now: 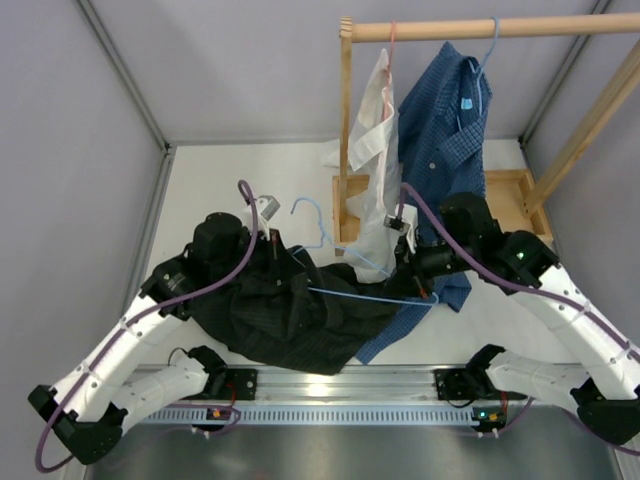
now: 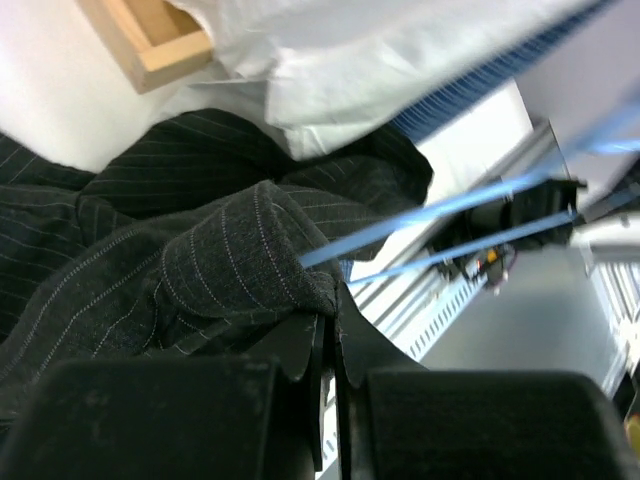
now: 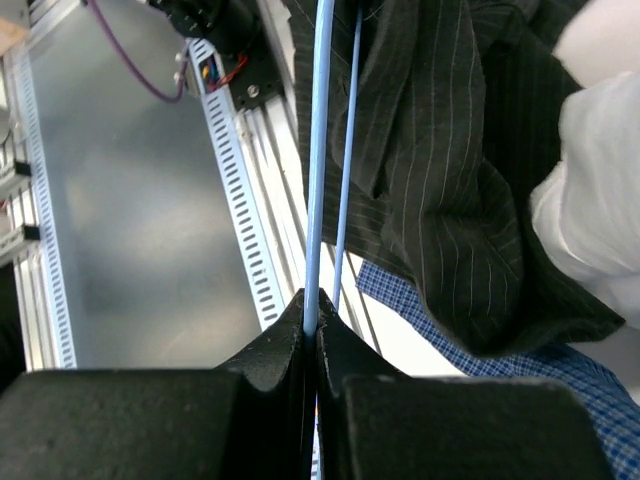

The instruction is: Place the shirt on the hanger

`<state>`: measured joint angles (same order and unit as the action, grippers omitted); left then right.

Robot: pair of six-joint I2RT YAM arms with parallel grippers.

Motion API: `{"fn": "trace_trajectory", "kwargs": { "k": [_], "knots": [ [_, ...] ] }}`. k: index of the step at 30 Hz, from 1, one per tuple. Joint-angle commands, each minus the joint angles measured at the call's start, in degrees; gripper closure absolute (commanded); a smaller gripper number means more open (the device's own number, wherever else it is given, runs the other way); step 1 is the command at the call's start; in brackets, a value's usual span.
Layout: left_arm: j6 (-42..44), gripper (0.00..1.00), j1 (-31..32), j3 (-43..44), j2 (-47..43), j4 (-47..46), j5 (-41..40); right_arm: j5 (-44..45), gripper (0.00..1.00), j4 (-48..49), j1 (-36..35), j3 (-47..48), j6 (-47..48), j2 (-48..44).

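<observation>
The black shirt [image 1: 285, 315] lies crumpled on the table between the arms. The light-blue hanger [image 1: 370, 296] lies across it, hook [image 1: 312, 208] pointing to the far side, and one end goes under the fabric. My left gripper [image 1: 278, 250] is at the shirt's far edge, and in the left wrist view it [image 2: 333, 300] is shut on a fold of the shirt [image 2: 230, 260] where the hanger's rods [image 2: 450, 215] enter. My right gripper [image 1: 418, 290] is shut on the hanger's other end. The right wrist view shows its jaws [image 3: 318, 305] pinching the thin blue rod [image 3: 322, 150] beside the shirt [image 3: 450, 150].
A wooden rack [image 1: 345, 130] stands at the back right, carrying a white shirt [image 1: 375, 150] on a pink hanger and a blue checked shirt [image 1: 445, 130]. The checked shirt's tail [image 3: 520, 370] reaches under the black one. A slotted metal rail [image 1: 330, 385] runs along the near edge.
</observation>
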<state>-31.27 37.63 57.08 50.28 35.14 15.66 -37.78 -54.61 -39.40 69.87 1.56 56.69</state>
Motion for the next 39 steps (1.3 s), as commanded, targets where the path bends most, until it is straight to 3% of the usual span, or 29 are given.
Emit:
{"fn": "trace_trajectory", "kwargs": {
  "k": [1, 6, 13, 17, 18, 23, 28, 33, 39],
  "knots": [
    [6.83, 1.00, 0.25, 5.84, -2.55, 4.23, 7.71, -7.04, 1.00, 0.73, -2.52, 2.38, 4.50, 3.07],
    [10.17, 1.00, 0.25, 11.55, -2.65, 10.47, 2.83, -6.60, 1.00, 7.39, -8.23, 1.86, 1.35, 7.29],
    [14.12, 1.00, 0.34, 21.31, -1.15, 19.97, -9.49, 2.00, 1.00, 33.58, -10.17, -5.00, -9.82, 2.12],
    [16.32, 1.00, 0.25, 27.10, 0.34, 21.38, -10.83, 2.62, 1.00, 45.52, -12.01, -7.54, -13.68, 1.76],
    [16.59, 1.00, 0.25, 28.34, 1.65, 21.29, -10.83, 6.71, 1.00, 47.04, -14.19, -7.99, -13.95, 1.76],
    [17.64, 1.00, 0.26, 37.38, 5.44, 21.29, -8.11, 25.97, 1.00, 58.11, -22.82, -13.60, -13.86, -0.43],
    [19.84, 1.00, 0.25, 38.37, 6.58, 21.20, -2.85, 27.58, 1.00, 63.65, -26.17, -15.28, -14.92, 1.85],
    [21.42, 1.00, 0.25, 34.07, 5.62, 21.29, 10.96, 31.62, 1.00, 71.82, -26.43, -20.03, -16.85, 3.26],
    [22.12, 1.00, 0.25, 33.10, 3.95, 21.38, 12.72, 34.27, 1.00, 80.61, -26.35, -23.72, -18.17, 2.55]
  ]
}}
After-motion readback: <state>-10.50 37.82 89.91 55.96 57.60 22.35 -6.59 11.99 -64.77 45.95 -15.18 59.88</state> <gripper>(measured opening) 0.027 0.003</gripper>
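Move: The left gripper already pinches the black shirt; the blue hanger's hook stands about 8 cm to its right and 7 cm ahead, roughly level. From the right gripper, which holds the hanger's right arm, the shirt's neck opening is some 20 cm left, 2 cm ahead and 2 cm below. The white shirt's lower end hangs about 7 cm ahead of the right gripper, 4 cm left and 15 cm lower; the checked sleeve lies some 5 cm back, directly to the rear, 22 cm down. Slide the hanger about 13 cm left with the right gripper, driving its far arm deeper through the neck opening and tipping the fingers up some 25 degrees. Keep the left pinch closed and lift the shirt's edge some 13 cm over the hanger, first easing back, then forward and left, finally back again while sinking slightly; tilt those fingers upward and turn them clockwise. ##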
